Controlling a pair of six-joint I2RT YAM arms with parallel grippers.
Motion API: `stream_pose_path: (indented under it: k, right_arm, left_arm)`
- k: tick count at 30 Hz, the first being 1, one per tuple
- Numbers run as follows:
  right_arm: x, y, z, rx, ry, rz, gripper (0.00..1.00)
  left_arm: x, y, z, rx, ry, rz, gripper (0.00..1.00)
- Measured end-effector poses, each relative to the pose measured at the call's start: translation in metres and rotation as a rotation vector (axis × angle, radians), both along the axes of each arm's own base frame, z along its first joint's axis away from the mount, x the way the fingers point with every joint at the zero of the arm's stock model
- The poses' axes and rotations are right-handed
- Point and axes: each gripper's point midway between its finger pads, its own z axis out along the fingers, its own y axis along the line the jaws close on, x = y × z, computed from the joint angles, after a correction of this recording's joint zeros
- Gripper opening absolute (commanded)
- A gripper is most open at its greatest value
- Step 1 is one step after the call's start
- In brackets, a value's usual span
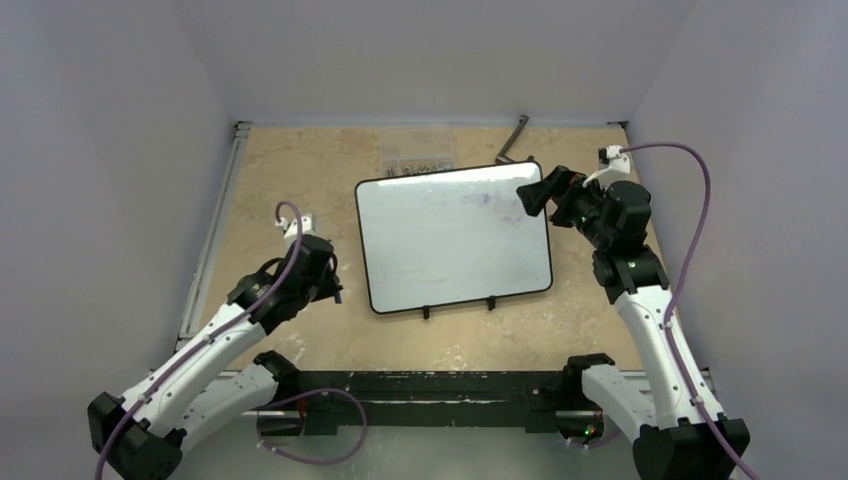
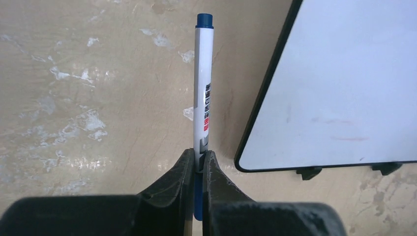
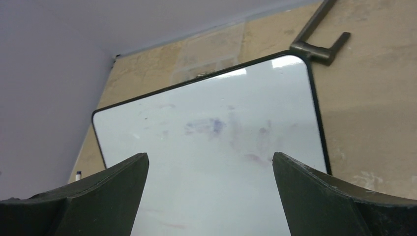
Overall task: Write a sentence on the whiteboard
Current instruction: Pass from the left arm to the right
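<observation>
The whiteboard [image 1: 450,240] lies flat mid-table, glossy white with a thin black frame. Its near-left corner shows in the left wrist view [image 2: 344,83]. No sentence is written yet; the board shows only faint purple smudges [image 3: 206,127]. My left gripper [image 1: 325,275] sits left of the board, low over the table, shut on a white marker with blue ends [image 2: 202,88]. The marker lies crosswise in the fingertips [image 2: 197,153]. My right gripper [image 1: 530,195] hovers over the board's far right part, jaws wide open [image 3: 210,156] with nothing between them.
Two black clips [image 1: 426,312] sit on the board's near edge. A dark metal L-shaped bar [image 1: 512,140] lies by the far wall, just beyond the board's far right corner [image 3: 317,37]. A clear packet of small parts [image 1: 420,160] lies behind the board. A metal rail [image 1: 215,230] edges the table's left side.
</observation>
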Motion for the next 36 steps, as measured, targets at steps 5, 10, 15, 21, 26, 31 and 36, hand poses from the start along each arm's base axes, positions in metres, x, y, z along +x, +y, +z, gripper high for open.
stream_pose_path:
  k: [5,10,15,21,26,31,36]
  right_arm:
    - [-0.016,0.039,0.015,0.064,-0.040,0.240,0.99]
    - [-0.043,0.077,0.047,0.147,-0.115,0.511,0.99]
    - [-0.077,0.111,0.070,0.191,-0.159,0.720,0.99]
    - [-0.112,0.140,0.087,0.211,-0.177,0.899,0.99]
    - [-0.118,0.143,0.087,0.238,-0.149,0.946,0.99]
    - [-0.111,0.160,0.085,0.266,-0.076,1.000,0.96]
    - [-0.119,0.197,0.079,0.288,-0.006,1.065,0.89]
  left_arm:
    - [-0.006,0.002,0.042,-0.025,-0.105,-0.083,0.00]
    - [-0.013,-0.020,0.075,-0.115,-0.199,-0.251,0.00]
    - [-0.014,-0.052,0.113,-0.187,-0.281,-0.453,0.00]
    - [-0.023,-0.081,0.154,-0.237,-0.375,-0.680,0.00]
    - [-0.030,-0.084,0.184,-0.212,-0.431,-0.782,0.00]
    - [-0.034,-0.091,0.204,-0.195,-0.464,-0.876,0.00]
    - [-0.032,-0.101,0.200,-0.185,-0.432,-0.953,0.00]
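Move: The left hand already holds the marker by its blue end, the marker's middle some 3 cm ahead of and 3 cm above its pads. The waiting right gripper is about 43 cm to this hand's right, 11 cm ahead and 17 cm higher; the whiteboard's middle is 26 cm right, 17 cm ahead, 11 cm below. From the right hand, the marker is about 43 cm left, 8 cm back and 14 cm below, the whiteboard's middle 17 cm left, 5 cm ahead and 28 cm below. Still pinching the marker, the left hand climbs about 20 cm, soon also swinging 10 cm right towards the right gripper, turning clockwise with its fingers tipping up. The right hand comes some 20 cm left and 12 cm back, rising 8 cm, and turns about 60 degrees counter-clockwise to face the marker, its fingers staying wide open without touching it. ##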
